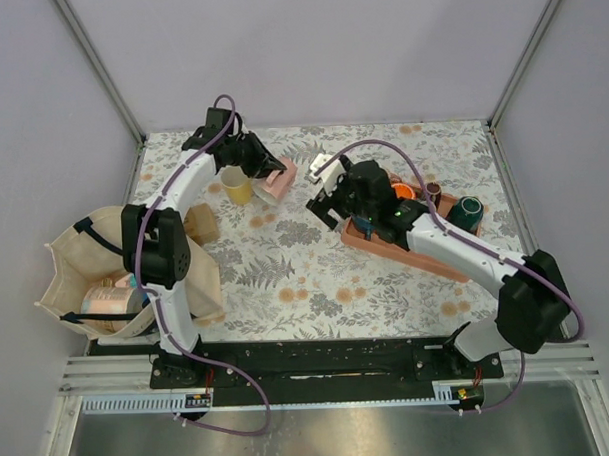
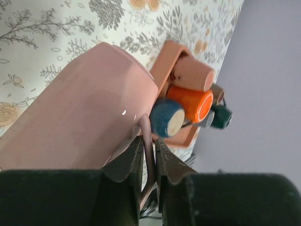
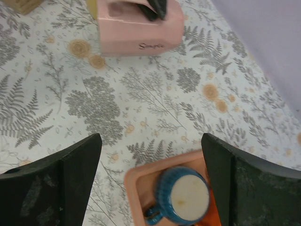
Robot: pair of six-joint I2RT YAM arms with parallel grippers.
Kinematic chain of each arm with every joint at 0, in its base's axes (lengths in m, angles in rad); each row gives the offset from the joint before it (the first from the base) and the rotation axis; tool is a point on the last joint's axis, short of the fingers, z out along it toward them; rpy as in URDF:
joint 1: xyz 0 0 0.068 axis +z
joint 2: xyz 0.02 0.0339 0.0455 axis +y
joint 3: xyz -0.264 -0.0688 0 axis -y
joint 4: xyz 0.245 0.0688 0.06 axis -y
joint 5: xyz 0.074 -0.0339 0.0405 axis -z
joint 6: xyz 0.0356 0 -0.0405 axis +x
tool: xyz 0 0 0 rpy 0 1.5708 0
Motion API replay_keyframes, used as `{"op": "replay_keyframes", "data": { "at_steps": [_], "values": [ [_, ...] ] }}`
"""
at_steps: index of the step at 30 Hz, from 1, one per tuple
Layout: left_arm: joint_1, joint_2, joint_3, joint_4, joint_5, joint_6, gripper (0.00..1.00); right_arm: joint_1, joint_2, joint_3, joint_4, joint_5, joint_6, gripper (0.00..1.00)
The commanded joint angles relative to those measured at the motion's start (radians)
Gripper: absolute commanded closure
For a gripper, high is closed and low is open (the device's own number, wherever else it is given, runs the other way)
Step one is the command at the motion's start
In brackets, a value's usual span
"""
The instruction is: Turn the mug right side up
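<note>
The pink mug is at the back of the table, tipped on its side. My left gripper is shut on the mug's handle. In the left wrist view the pink mug fills the left side, and its thin handle sits pinched between the jaws of the left gripper. The right wrist view shows the pink mug from the side with its printed word, the left fingers on top of it. My right gripper is open and empty, hovering by the tray's left end. Its point in the right wrist view is over the table.
An orange tray at right holds an upside-down blue mug, an orange mug, a green mug and others. A yellow mug stands just left of the pink one. A canvas bag sits at the left edge.
</note>
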Motion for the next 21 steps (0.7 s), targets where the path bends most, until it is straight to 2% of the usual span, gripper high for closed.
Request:
{"op": "replay_keyframes", "data": {
  "at_steps": [1,7,11,17,21],
  "values": [
    [0.007,0.018,0.014,0.172,0.013,-0.246,1.0,0.058,0.076,0.104,0.04,0.013,0.111,0.04],
    [0.007,0.016,-0.03,0.183,0.069,-0.522,1.0,0.074,0.165,0.145,0.118,-0.027,0.179,0.07],
    [-0.006,-0.016,-0.087,0.172,0.094,-0.634,1.0,0.088,0.226,0.199,0.121,-0.066,0.199,0.08],
    [-0.009,-0.041,-0.122,0.198,0.108,-0.699,1.0,0.091,0.271,0.253,0.087,-0.087,0.187,0.09],
    [-0.012,-0.037,-0.109,0.187,0.096,-0.714,1.0,0.089,0.263,0.256,-0.001,-0.189,0.17,0.07]
  ]
}}
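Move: The pink mug lies sideways in the air, its handle already in the left fingers, its middle about 4 cm below and 3 cm back of them. From the open right hand the pink mug is some 12 cm left, 8 cm ahead and 6 cm lower. The blue mug in the tray sits about 14 cm right of the right hand, 2 cm back and 16 cm down; the yellow mug stands about 12 cm left of the left hand, 2 cm back and 14 cm below. The pink mug, still pinched by its handle, is lowered about 4 cm and carried slightly right as the left wrist turns some 35 degrees, tipping down and swinging counter-clockwise, after a brief forward-and-back swing. The right hand sweeps about 9 cm left towards the pink mug, sinking slightly, fingers staying wide open; no touch by it is seen. ##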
